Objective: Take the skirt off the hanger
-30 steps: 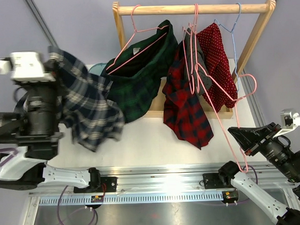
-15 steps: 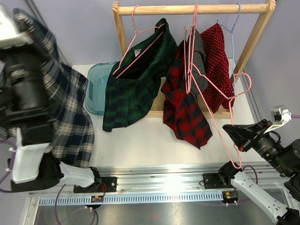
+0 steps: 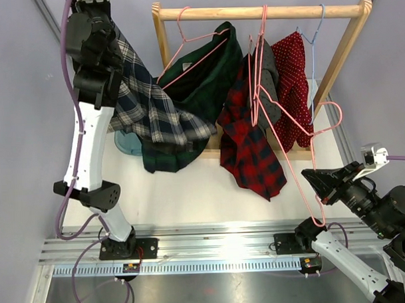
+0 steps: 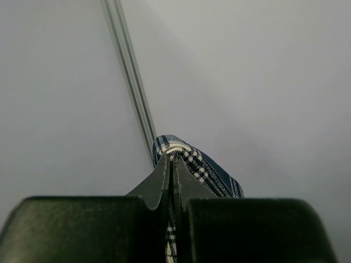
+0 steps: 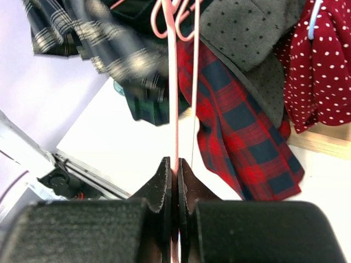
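Note:
The blue-and-white plaid skirt point(image 3: 151, 107) is off any hanger and hangs from my left gripper point(image 4: 173, 158), which is shut on a fold of it high at the back left. The cloth drapes down to the right, in front of a green plaid skirt point(image 3: 200, 85). My right gripper point(image 3: 308, 180) is at the front right, shut on the thin wire of a bare pink hanger point(image 3: 292, 155). In the right wrist view, that wire point(image 5: 174, 109) runs straight up from between the closed jaws.
A wooden rack point(image 3: 251, 12) at the back carries the green skirt on a pink hanger, a red plaid skirt point(image 3: 250, 150), a grey dotted garment point(image 3: 271, 66) and a red dotted one point(image 3: 294, 75). A teal basin point(image 3: 124, 142) sits partly under the hanging plaid cloth.
My left arm has swung from high at the left to the back left, carrying the plaid skirt to the right. The right gripper and its hanger have barely shifted.

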{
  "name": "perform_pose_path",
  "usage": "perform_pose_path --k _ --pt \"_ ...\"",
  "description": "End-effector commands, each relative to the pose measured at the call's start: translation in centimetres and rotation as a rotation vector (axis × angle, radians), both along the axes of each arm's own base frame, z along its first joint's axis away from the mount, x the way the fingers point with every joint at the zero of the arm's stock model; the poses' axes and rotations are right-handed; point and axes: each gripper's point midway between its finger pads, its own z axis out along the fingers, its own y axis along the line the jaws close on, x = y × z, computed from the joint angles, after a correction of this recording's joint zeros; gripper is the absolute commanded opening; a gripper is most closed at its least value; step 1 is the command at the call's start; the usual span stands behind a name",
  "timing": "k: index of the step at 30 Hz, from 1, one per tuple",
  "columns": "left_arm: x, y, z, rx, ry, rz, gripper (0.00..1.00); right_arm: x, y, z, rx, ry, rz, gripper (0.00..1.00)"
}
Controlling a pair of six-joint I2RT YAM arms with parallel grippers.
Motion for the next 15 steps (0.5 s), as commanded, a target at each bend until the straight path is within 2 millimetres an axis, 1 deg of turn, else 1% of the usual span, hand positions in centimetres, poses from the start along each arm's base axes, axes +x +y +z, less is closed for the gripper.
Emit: perform_pose_path --k 1,2,3,4,5,6,7,8,9,10,11,13,14,15 --pt "-0.1 -0.6 4.4 -0.076 -0.213 -0.206 0.00 0.7 -0.3 -1.6 -0.075 0.051 -0.024 0.00" --pt "0.9 -1.0 4.0 -0.079 -0.214 -0.234 0.00 0.8 -0.2 -1.7 -0.080 0.052 -0.024 0.00" --pt "2.1 -0.5 3.4 -0.080 -0.207 -0.237 0.00 1.0 -0.1 -1.7 -0.081 0.052 -0.024 0.00" --pt "4.3 -0.9 1.9 -0.085 -0.175 -0.258 0.00 1.1 0.0 -1.8 -0.084 0.053 -0.023 0.00" --pt "5.6 -1.8 1.2 -0.114 -0.170 -0.342 0.00 1.5 0.1 -2.1 -0.091 0.061 -0.026 0.00" --pt "6.9 -1.5 0.3 -0.126 -0.155 -0.366 0.00 1.7 0.3 -2.0 -0.087 0.057 -0.028 0.00" --pt "9.3 -2.4 -1.7 -0.125 -0.114 -0.411 0.00 2.0 0.4 -2.1 -0.090 0.059 -0.029 0.00" --pt "10.3 -3.9 -2.4 -0.116 -0.105 -0.485 0.00 2.3 0.6 -2.6 -0.098 0.068 -0.029 0.00" --pt "11.6 -4.9 -3.5 -0.115 -0.088 -0.526 0.00 2.6 0.8 -2.6 -0.096 0.064 -0.030 0.00" --pt "13.5 -6.0 -5.5 -0.119 -0.056 -0.571 0.00 2.8 1.0 -2.7 -0.095 0.066 -0.027 0.00" --pt "14.4 -7.7 -6.4 -0.115 -0.044 -0.650 0.00 3.3 1.3 -3.3 -0.104 0.079 -0.027 0.00" --pt "16.2 -9.0 -8.7 -0.130 -0.003 -0.689 0.00 3.7 1.6 -3.3 -0.095 0.074 -0.028 0.00" --pt "17.8 -9.8 -10.5 -0.140 0.006 -0.724 0.02 4.0 1.8 -3.5 -0.093 0.077 -0.030 0.00" --pt "18.6 -10.0 -11.6 -0.143 0.019 -0.727 0.03 4.1 1.9 -3.5 -0.091 0.078 -0.026 0.00"
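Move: The navy plaid skirt is already in my left fingers, high up. The teal basin it goes to stands some 20 cm farther out, level sideways, and about 60 cm below that hand. The rack's left post is about 16 cm to the hand's right and 12 cm ahead, and the green skirt hangs about 25 cm right and 8 cm ahead, both some 35 cm lower. From my right hand, the basin lies roughly 50 cm ahead, 58 cm left and 35 cm down. With my left fingers still shut on the navy plaid skirt, I swing it fast outward and then increasingly down, about 18 cm forward and 13 cm down, veering some 6 cm right late on, to a place above the basin. That wrist turns about 30 degrees clockwise. Meanwhile my right hand keeps its pinch on the empty pink hanger and eases it about 3 cm forward and 3 cm down. ##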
